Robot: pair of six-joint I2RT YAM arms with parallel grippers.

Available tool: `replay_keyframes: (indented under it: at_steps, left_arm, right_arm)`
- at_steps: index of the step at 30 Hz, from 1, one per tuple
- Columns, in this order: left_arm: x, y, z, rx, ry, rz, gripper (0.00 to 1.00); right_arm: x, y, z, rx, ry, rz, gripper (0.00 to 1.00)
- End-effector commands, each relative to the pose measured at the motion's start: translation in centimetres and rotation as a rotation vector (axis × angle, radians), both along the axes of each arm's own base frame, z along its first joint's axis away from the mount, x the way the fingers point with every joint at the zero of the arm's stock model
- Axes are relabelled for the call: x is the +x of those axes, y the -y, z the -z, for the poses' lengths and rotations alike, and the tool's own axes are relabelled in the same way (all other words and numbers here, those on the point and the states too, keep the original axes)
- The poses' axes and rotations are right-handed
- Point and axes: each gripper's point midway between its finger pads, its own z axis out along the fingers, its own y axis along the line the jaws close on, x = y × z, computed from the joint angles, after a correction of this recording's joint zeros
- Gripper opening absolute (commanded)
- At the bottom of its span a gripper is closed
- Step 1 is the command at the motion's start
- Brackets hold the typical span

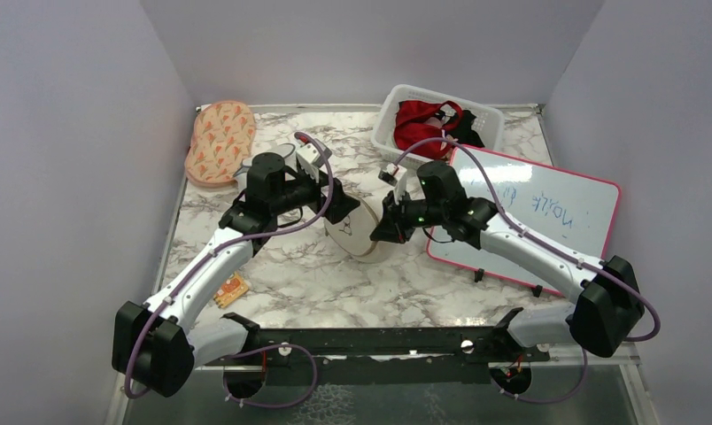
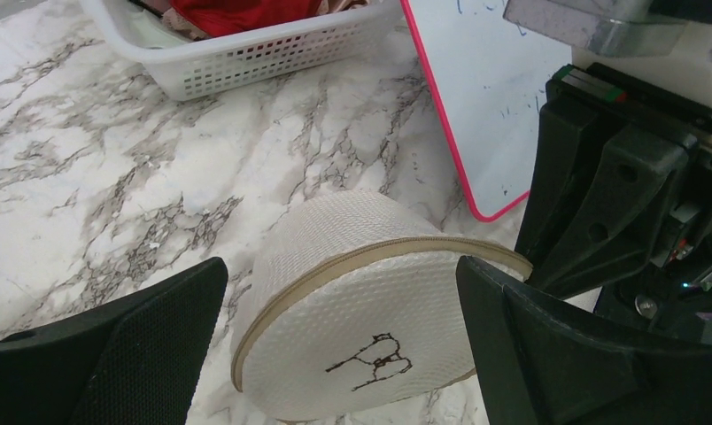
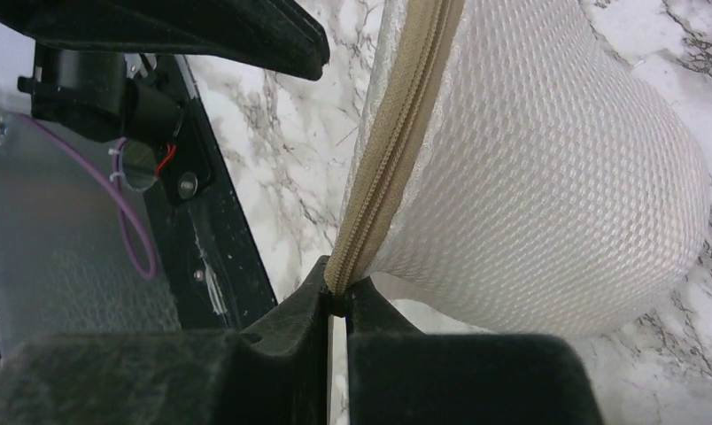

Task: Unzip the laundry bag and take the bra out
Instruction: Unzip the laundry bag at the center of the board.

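Note:
The cream laundry bag (image 1: 357,234) stands tilted on its edge mid-table, its flat face with the dark line drawing (image 2: 370,361) turned toward the left wrist camera. My left gripper (image 1: 342,206) is open wide, one finger on each side of the bag (image 2: 361,310) and neither touching it. My right gripper (image 1: 384,228) is at the bag's right edge. Its jaws are shut on the tan zipper (image 3: 397,142) where it meets the fingertips (image 3: 339,285). The zipper looks closed along the visible rim. The bra is hidden.
A white basket (image 1: 477,118) with a red garment (image 1: 421,119) sits at the back. A pink-framed whiteboard (image 1: 534,212) lies on the right under the right arm. An orange-patterned pouch (image 1: 220,142) lies back left. A small orange item (image 1: 232,289) lies beside the left arm.

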Motion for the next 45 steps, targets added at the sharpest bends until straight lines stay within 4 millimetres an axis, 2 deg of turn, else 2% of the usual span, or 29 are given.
replay_keyframes:
  at_steps: [1,5,9,11,14,16,20,22,24,27,30,31,35,40,42,45]
  left_arm:
    - [-1.3,0.6,-1.1,0.02,0.09,0.104,0.99]
    - [-3.0,1.9,-0.4,0.004,0.059,0.241,0.99]
    - [-5.8,3.4,-0.7,-0.072,0.01,0.427,0.96]
    - [-6.0,3.5,-0.8,-0.078,0.012,0.443,0.89]
    - [-4.9,3.2,-0.2,-0.053,0.008,0.376,0.67]
    - [-4.1,3.0,0.3,-0.032,-0.005,0.328,0.56]
    - [-2.1,2.2,1.2,0.013,-0.032,0.206,0.24]
    - [-1.2,2.0,1.7,0.019,-0.065,0.144,0.09]
    - [-0.7,2.0,1.9,0.015,-0.096,0.117,0.0]
    - [0.3,1.8,2.0,-0.022,-0.152,0.029,0.0]
    - [1.7,0.8,3.3,-0.051,-0.258,-0.116,0.0]
    - [2.1,0.3,3.9,-0.065,-0.309,-0.165,0.0]
    - [2.4,-2.0,6.7,-0.193,-0.561,-0.373,0.0]
    - [1.0,-2.5,5.2,-0.493,-0.663,-0.381,0.0]
    - [0.8,-3.0,4.9,-0.546,-0.685,-0.407,0.0]
    - [0.2,-3.7,5.7,-0.576,-0.725,-0.451,0.0]
  right_arm:
    - [-1.1,-0.3,-2.3,0.032,0.028,-0.126,0.01]
    - [-2.0,-0.5,-2.8,0.066,0.019,-0.174,0.01]
    - [-1.5,-0.4,-2.8,0.055,0.031,-0.147,0.01]
    - [-0.7,-0.2,-2.8,0.034,0.05,-0.102,0.01]
    - [0.1,0.3,-3.1,0.021,0.083,-0.057,0.01]
    - [0.6,0.7,-3.3,0.013,0.11,-0.019,0.01]
    - [2.6,1.7,-3.1,-0.029,0.14,0.115,0.03]
    - [3.1,1.8,-3.0,-0.03,0.132,0.156,0.11]
    - [3.4,1.9,-3.0,-0.03,0.134,0.179,0.33]
    - [4.7,3.3,-3.0,-0.065,0.159,0.29,0.6]
    - [5.2,4.1,-3.9,-0.048,0.192,0.357,0.95]
    - [5.3,4.2,-4.1,-0.034,0.195,0.373,0.99]
    - [5.5,4.3,-3.5,-0.025,0.137,0.434,1.0]
    - [3.9,2.4,-1.7,-0.017,-0.002,0.343,1.0]
    - [3.3,1.8,-1.1,0.009,-0.064,0.332,1.0]
    - [2.4,0.8,-0.8,0.09,-0.112,0.301,0.98]
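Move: The laundry bag hangs tilted in the right hand's closed fingers. Its middle is about 5 cm to that hand's left, 4 cm ahead and 4 cm below. From the open left hand, the bag's middle is some 4 cm back, 2 cm to the right and 10 cm lower. Also from the left hand, the white basket stands about 28 cm ahead and 24 cm right, and a white mesh container 14 cm ahead and 21 cm left, both some 20 cm below. The left fingers close and pinch the laundry bag's zippered rim after that hand draws back and right about 5 cm. The right hand then opens wide, letting go of the rim as it moves forward and right. Keeping its pinch, the left hand goes forward, then down and left, sinking some 8 cm after the grip while its fingers tilt steeply downward. ##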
